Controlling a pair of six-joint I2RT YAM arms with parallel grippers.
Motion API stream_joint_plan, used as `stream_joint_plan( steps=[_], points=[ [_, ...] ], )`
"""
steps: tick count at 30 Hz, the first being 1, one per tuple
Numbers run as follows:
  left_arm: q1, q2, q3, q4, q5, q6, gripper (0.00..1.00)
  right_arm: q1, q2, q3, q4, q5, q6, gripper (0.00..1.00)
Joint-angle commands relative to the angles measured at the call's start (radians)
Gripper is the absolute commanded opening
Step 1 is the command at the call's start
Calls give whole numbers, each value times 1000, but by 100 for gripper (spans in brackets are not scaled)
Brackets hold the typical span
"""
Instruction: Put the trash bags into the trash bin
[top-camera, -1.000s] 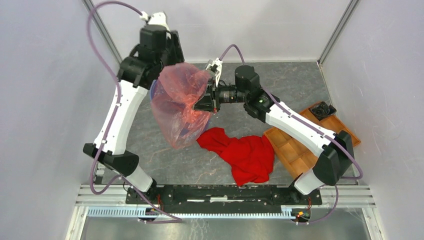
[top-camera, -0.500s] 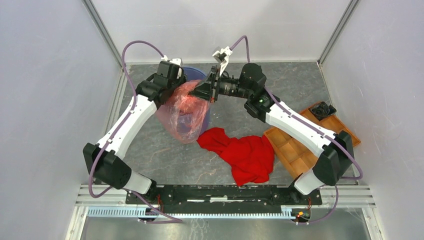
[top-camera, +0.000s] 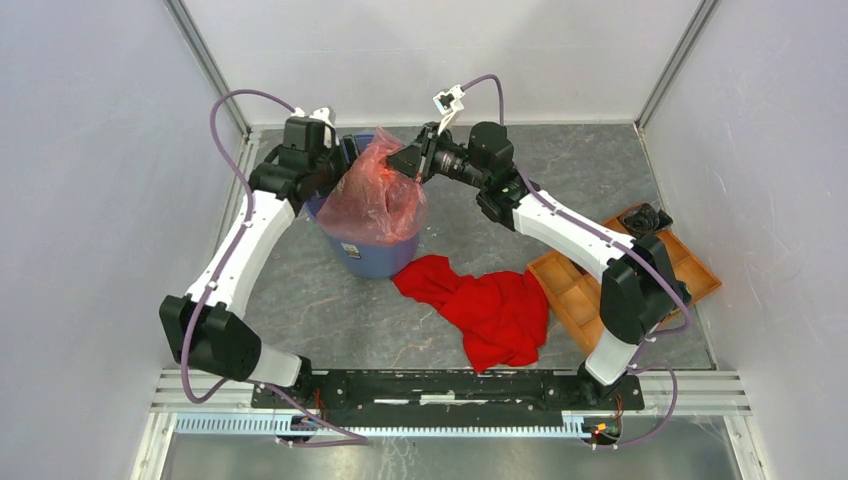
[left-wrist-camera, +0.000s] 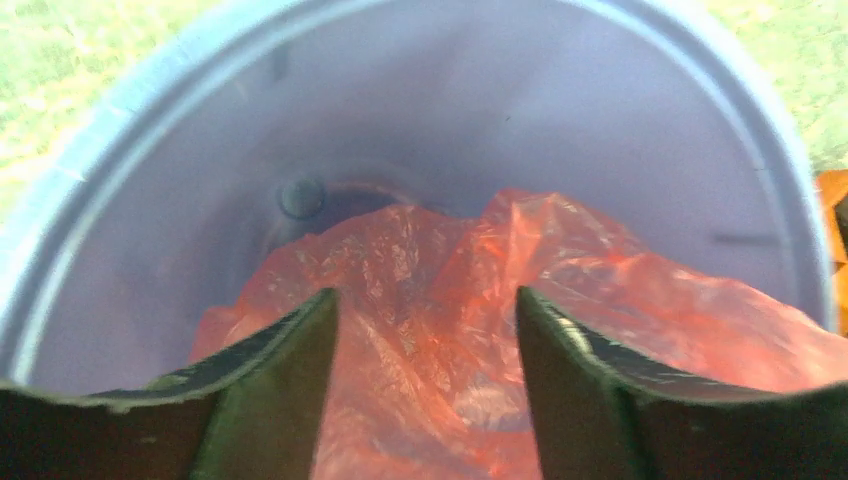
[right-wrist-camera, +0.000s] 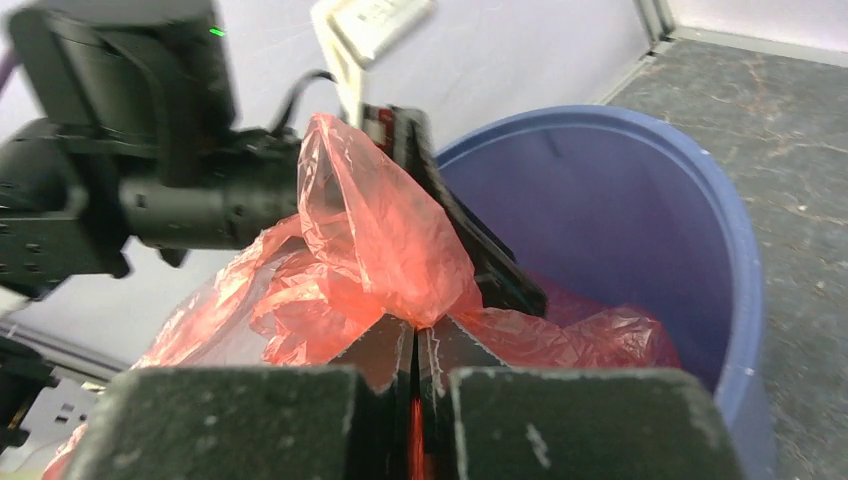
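The translucent red-orange trash bag (top-camera: 375, 195) is bunched over the mouth of the round blue trash bin (top-camera: 365, 255), with part of it hanging inside. My right gripper (right-wrist-camera: 415, 325) is shut on a pinch of the bag's film (right-wrist-camera: 370, 230) just above the bin rim (right-wrist-camera: 725, 260). In the top view it (top-camera: 403, 163) comes in from the right. My left gripper (left-wrist-camera: 425, 295) points down into the bin (left-wrist-camera: 500, 100), jaws wide apart, with crumpled film (left-wrist-camera: 430, 300) lying between and below them. One of its fingers (right-wrist-camera: 480, 250) shows under the draped film.
A red cloth (top-camera: 490, 305) lies crumpled on the grey table in front of the bin. An orange-brown compartment tray (top-camera: 600, 290) sits at the right, with a small black object (top-camera: 645, 218) at its far corner. White walls close in on both sides.
The right arm has carried its pinch of the bag back at the same height. The bag still sits over the bin's mouth. The left arm has dropped from its high pose.
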Motion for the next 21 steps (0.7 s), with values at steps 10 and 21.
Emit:
stream_joint_plan(
  steps=[10,21],
  points=[
    [68,-279,141,4,39,-81,100,4,-39,70,-69,143,-74,0],
    [68,-419,147,8,242,-17,100,108,52,244,-242,434,-125,0]
  ],
)
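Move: The left hand's empty, part-open fingers are in the bin's mouth. From them, the red bag's middle lies some 6 cm right, 3 cm back and a couple of centimetres below; the bin's middle is about 4 cm right, 3 cm back and 11 cm down. The right fingers grip the bag's top; from them the bin's middle is roughly 6 cm left, level ahead and 22 cm below, the red cloth about 18 cm back, 16 cm right and 35 cm down. The right fingers keep the bag's bunched top pinched above the bin, easing it some 3 cm forward, then about 2 cm up, while the hand turns around 15 degrees clockwise. The left hand comes up out of the bin's mouth and away from the bag, rising about 20 cm and soon drawing back roughly 9 cm, opening fully and tipping its fingers up some 30 degrees. ##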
